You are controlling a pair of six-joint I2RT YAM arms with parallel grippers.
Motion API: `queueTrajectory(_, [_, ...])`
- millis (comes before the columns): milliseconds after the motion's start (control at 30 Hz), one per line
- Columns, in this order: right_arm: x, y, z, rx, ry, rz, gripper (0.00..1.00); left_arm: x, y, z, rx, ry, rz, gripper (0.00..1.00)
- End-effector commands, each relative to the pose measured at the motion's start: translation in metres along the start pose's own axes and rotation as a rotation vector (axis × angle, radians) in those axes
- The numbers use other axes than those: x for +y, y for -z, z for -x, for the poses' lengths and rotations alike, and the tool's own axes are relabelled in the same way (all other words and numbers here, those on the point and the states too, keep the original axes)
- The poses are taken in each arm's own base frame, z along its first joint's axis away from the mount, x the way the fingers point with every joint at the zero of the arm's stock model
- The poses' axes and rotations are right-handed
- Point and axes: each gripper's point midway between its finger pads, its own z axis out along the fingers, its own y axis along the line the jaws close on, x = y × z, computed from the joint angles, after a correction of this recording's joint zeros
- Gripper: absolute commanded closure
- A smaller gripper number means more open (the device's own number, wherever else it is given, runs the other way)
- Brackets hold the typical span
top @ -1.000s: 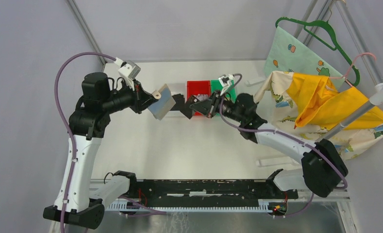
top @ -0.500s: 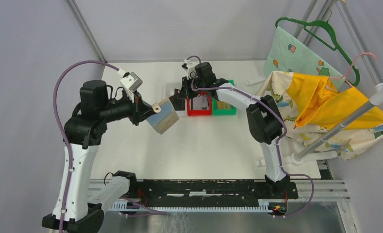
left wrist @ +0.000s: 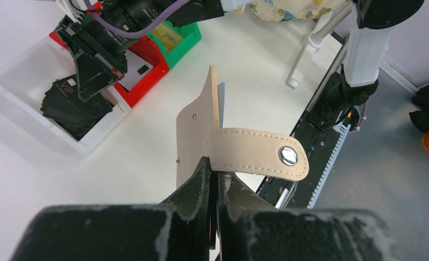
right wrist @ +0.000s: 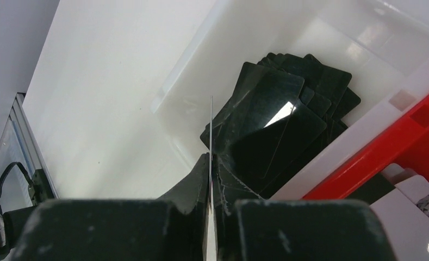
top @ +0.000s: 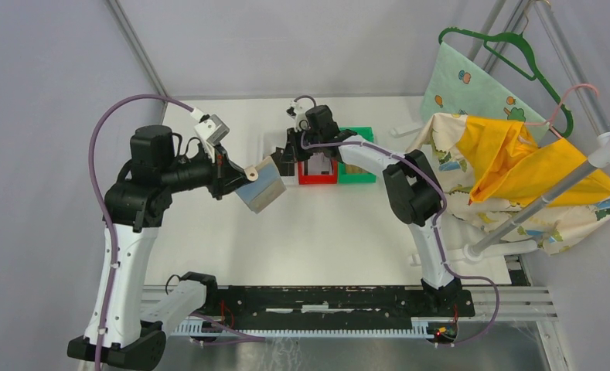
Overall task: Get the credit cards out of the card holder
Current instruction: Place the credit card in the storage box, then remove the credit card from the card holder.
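My left gripper [top: 238, 173] [left wrist: 214, 169] is shut on the beige card holder [top: 261, 185] [left wrist: 197, 128] and holds it in the air, its snap tab [left wrist: 258, 154] folded out to the right. My right gripper [top: 287, 158] [right wrist: 210, 159] hangs over the white bin [right wrist: 186, 69] [left wrist: 100, 136], shut on a thin credit card seen edge-on [right wrist: 211, 122]. From the left wrist view that card [left wrist: 94, 75] looks black. Several black credit cards [right wrist: 296, 128] [left wrist: 70, 109] lie in a pile in the white bin below it.
A red bin [top: 317, 179] [right wrist: 402, 155] and a green bin [top: 357, 176] stand in a row right of the white one, with cards inside. Yellow and patterned cloths [top: 518, 166] hang on a rack at the right. A black rail [top: 332, 301] runs along the near edge.
My right gripper has carried the black card away from the card holder, back and to the left, to above the white bin. The left gripper with the holder has barely shifted.
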Motion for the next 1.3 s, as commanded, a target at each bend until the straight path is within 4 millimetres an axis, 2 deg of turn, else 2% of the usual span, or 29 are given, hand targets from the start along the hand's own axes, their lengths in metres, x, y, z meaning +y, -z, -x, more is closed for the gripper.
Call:
queueTrajectory(0, [0.019,-0.007,0.039,-0.112,0.043,0.058,0.9,-0.015,0.008,0.011,-0.054,-0.053,-0.048,0.98])
queueTrajectory(133, [0.012,-0.013,0.038,-0.103,0.048,0.015,0.79,-0.016,0.009,0.012,-0.059,-0.07,-0.047,0.98])
queueTrajectory(267, [0.013,0.0,0.05,-0.146,0.083,-0.043,0.56,-0.02,0.01,0.013,-0.063,-0.076,-0.066,0.98])
queueTrajectory(467, [0.04,0.048,0.093,-0.266,0.164,-0.089,0.4,-0.023,0.01,0.012,-0.064,-0.082,-0.088,0.98])
queueTrajectory(567, [0.06,0.078,0.112,-0.33,0.208,-0.088,0.27,-0.023,0.009,0.013,-0.063,-0.08,-0.095,0.98])
queueTrajectory(733, [0.105,0.124,0.128,-0.37,0.273,-0.012,0.17,-0.02,0.003,0.009,-0.048,-0.07,-0.108,0.98])
queueTrajectory(800, [0.121,0.146,0.128,-0.393,0.303,0.017,0.05,-0.018,0.002,0.008,-0.043,-0.073,-0.111,0.98])
queueTrajectory(833, [0.125,0.153,0.122,-0.393,0.312,0.03,0.02,-0.018,0.001,0.007,-0.041,-0.073,-0.114,0.98])
queueTrajectory(933, [0.148,0.181,0.11,-0.427,0.343,0.101,0.02,-0.02,-0.001,0.003,-0.033,-0.08,-0.138,0.98])
queueTrajectory(1033, [0.167,0.2,0.086,-0.443,0.355,0.192,0.02,-0.022,-0.003,-0.003,-0.022,-0.079,-0.17,0.98])
queueTrajectory(1167, [0.198,0.215,0.047,-0.449,0.389,0.328,0.02,-0.022,-0.007,-0.01,0.011,-0.061,-0.206,0.98])
queueTrajectory(1267, [0.225,0.215,0.018,-0.421,0.455,0.394,0.02,-0.024,-0.008,-0.017,0.046,-0.06,-0.242,0.98])
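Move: Close over the near part of the white box, the right hand holds a black card; the black card pile lies about 3 cm ahead, 2 cm left and 6 cm below. The red box's middle is some 4 cm ahead and 8 cm right, also about 6 cm below; the card holder hangs in the left hand, about 20 cm back, 4 cm left and 22 cm higher. From the left hand the pile is roughly 22 cm ahead, 8 cm right and 31 cm below. Opening its fingers wide, the right hand lets go of the black card over the pile while easing about 2 cm forward, then climbs out of the white box some 23 cm and swings back about 16 cm and a little right towards the card holder, rolling and tipping its fingers up. The left keeps its pinch on the holder, drifting some 2 cm back, right and down. ##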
